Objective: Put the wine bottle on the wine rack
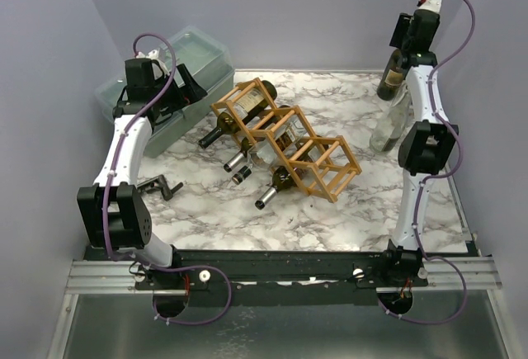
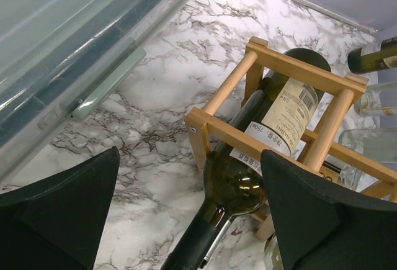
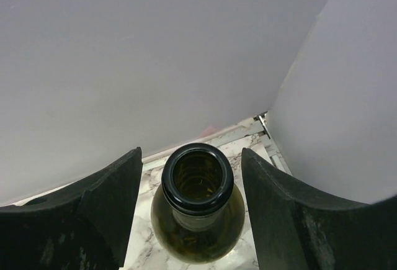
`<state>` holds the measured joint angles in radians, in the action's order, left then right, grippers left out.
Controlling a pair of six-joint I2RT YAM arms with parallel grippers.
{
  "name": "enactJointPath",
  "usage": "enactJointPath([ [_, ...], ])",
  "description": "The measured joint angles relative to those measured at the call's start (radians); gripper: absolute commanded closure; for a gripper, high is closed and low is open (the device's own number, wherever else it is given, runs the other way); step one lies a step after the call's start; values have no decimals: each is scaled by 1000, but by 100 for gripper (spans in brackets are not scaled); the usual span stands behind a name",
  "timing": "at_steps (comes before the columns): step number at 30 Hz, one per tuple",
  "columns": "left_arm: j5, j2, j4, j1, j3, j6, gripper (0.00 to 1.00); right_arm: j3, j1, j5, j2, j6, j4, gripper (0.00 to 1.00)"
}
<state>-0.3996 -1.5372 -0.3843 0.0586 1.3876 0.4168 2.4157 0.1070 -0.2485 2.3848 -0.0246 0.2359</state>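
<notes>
A dark green wine bottle (image 1: 390,78) stands upright at the back right corner. In the right wrist view its open mouth (image 3: 197,180) sits between my right gripper's (image 3: 189,158) fingers, with a narrow gap on each side. That gripper (image 1: 406,45) hovers over the bottle's neck, closing. The wooden wine rack (image 1: 322,161) lies mid-table with four bottles in its cells. My left gripper (image 1: 186,87) hangs open by the rack's left end; in its view (image 2: 189,153) a labelled bottle (image 2: 282,115) lies in the rack (image 2: 291,65).
A clear glass bottle (image 1: 388,128) stands just in front of the dark one. A translucent plastic bin (image 1: 173,78) sits at the back left. A small black object (image 1: 161,186) lies near the left arm. Walls close in the back and right.
</notes>
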Motion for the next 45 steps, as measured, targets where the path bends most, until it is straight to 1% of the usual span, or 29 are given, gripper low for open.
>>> enactJointPath([
  [5, -1, -20, -9, 0, 13, -4, 3, 19, 0, -13, 25, 18, -21, 36],
  [8, -2, -31, -15, 0, 13, -7, 3, 20, 0, -20, 27, 33, -38, 40],
  [17, -2, -38, -16, 0, 13, -11, 2, 30, 0, -28, 45, 53, -80, 64],
  [21, -2, -38, -17, 0, 13, -14, 2, 30, 0, -28, 50, 53, -87, 80],
  [25, -2, -38, -17, 0, 13, -14, 2, 30, 0, -27, 50, 52, -90, 90],
  [27, -3, -38, -17, 0, 13, -14, 2, 32, -3, -27, 50, 52, -90, 98],
  [28, -3, -38, -17, 0, 13, -14, 2, 33, -5, -27, 50, 51, -89, 99],
  [36, -3, -38, -17, 0, 13, -15, 1, 37, -58, -26, 48, 35, -100, 99],
  [40, -2, -38, -17, 0, 13, -16, 1, 51, -96, -13, 40, -8, -116, 100],
  [45, 4, -37, -18, 0, 13, -18, 1, 50, -124, 51, -26, -95, -119, 99],
])
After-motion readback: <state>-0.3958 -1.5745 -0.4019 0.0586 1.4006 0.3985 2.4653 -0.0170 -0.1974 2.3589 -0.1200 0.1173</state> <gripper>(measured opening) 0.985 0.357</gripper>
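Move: The standing green wine bottle has its neck already between the right hand's open fingers, its middle about 2 cm ahead, 1 cm to the right and some 11 cm below. The capped clear bottle stands about 10 cm back and 2 cm right of that hand, the uncapped clear one 15 cm back and 6 cm left. The wine rack's middle is roughly 24 cm back and 40 cm left. From the left hand the green bottle lies about 25 cm ahead and 64 cm right. The green bottle's neck is pinched just under the mouth as the right hand eases a centimetre or so forward and its fingers close from about two-thirds open to a third. Keeping that grip, the hand sweeps about 10 cm left, towards the rack's side, and rises some 7 cm, speeding up as the fingers tip up 10 to 15 degrees and swing a little counter-clockwise. ##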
